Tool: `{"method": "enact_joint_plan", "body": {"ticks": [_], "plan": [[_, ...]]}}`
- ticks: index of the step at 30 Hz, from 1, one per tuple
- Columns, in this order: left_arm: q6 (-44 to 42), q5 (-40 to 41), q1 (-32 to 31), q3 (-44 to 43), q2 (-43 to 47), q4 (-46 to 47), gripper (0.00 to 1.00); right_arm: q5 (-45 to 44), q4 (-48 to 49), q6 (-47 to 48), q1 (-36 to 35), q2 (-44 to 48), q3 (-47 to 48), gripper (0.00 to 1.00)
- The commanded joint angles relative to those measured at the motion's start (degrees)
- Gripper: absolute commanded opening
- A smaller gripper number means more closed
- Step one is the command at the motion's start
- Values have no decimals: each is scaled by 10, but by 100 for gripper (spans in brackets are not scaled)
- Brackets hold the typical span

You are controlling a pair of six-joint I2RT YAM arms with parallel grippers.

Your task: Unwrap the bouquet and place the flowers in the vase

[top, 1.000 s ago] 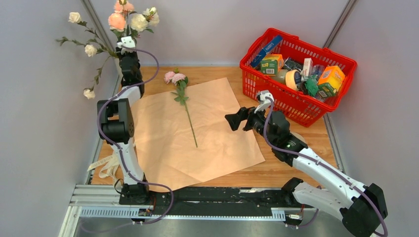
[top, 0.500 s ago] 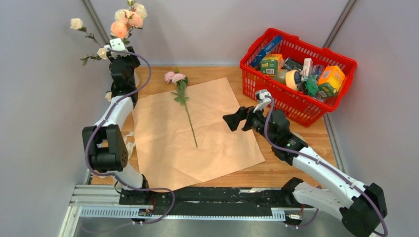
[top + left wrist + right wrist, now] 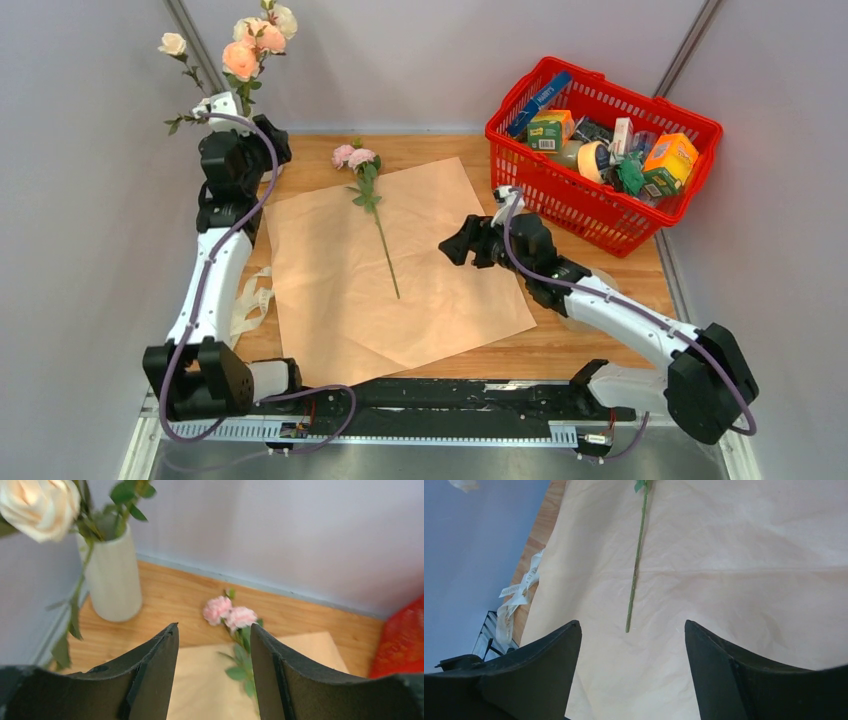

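The bouquet's wrapping paper [image 3: 400, 270] lies spread flat, peach side up, on the wooden table. One pink flower [image 3: 355, 157] rests on it, its long green stem [image 3: 385, 250] running toward me. Peach and cream flowers [image 3: 250, 50] stand in the off-white vase [image 3: 112, 575] at the back left corner; in the top view my left arm hides the vase. My left gripper [image 3: 214, 627] is open and empty, just right of the vase. My right gripper [image 3: 631, 624] hangs open and empty over the paper, the stem's cut end [image 3: 628, 629] just ahead of its tips.
A red basket [image 3: 590, 215] full of groceries stands at the back right. The cream ribbon [image 3: 245, 300] lies loose off the paper's left edge, near the left arm. Grey walls close in on both sides and at the back.
My left gripper has opened and drawn back and up from the flowers, which now stand in the vase. My right arm has moved left and lower over the paper, its jaws a little narrower.
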State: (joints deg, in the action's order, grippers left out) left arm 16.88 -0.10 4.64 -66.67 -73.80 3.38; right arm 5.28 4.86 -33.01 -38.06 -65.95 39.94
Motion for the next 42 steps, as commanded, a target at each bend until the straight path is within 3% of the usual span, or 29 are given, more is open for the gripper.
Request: {"method": "enact_joint_plan", "body": {"ticks": [1, 3, 5, 10, 17, 25, 29, 42], "plan": [[82, -102, 2, 50, 79, -138, 63, 12, 26, -31, -2, -45, 50, 74], [123, -141, 1, 93, 113, -163, 62, -3, 26, -29, -7, -79, 68, 69], [151, -231, -5, 139, 148, -172, 62, -20, 26, -28, -14, -113, 84, 65], [138, -253, -69, 215, 202, -224, 63, -53, 24, -19, -40, -180, 116, 49], [106, -250, -93, 296, 284, -231, 64, -105, 16, -7, -78, -324, 203, 47], [75, -211, -93, 315, 358, -261, 64, -167, -36, 30, -119, -464, 339, 45], [77, -175, -93, 319, 381, -276, 65, -192, -63, 41, -128, -510, 393, 43], [81, -174, -93, 319, 381, -282, 65, -229, -100, 75, -141, -605, 486, 39]]}}
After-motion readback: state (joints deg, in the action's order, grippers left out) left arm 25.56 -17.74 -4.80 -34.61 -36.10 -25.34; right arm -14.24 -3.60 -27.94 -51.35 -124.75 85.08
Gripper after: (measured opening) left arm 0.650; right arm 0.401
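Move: The pink flower's stem lies about 9 cm ahead of the right hand, 16 cm to its left and 17 cm below. Its pink blossoms are some 20 cm farther out than the stem and 6 cm more to the left; the brown paper's middle is about 5 cm nearer than the stem and 3 cm to its right. From the left hand the stem lies about 8 cm back, 19 cm right and 33 cm down. Right hand sinks and sweeps left-forward some 15 cm to the stem, half-closing; left drops back 20 cm. ##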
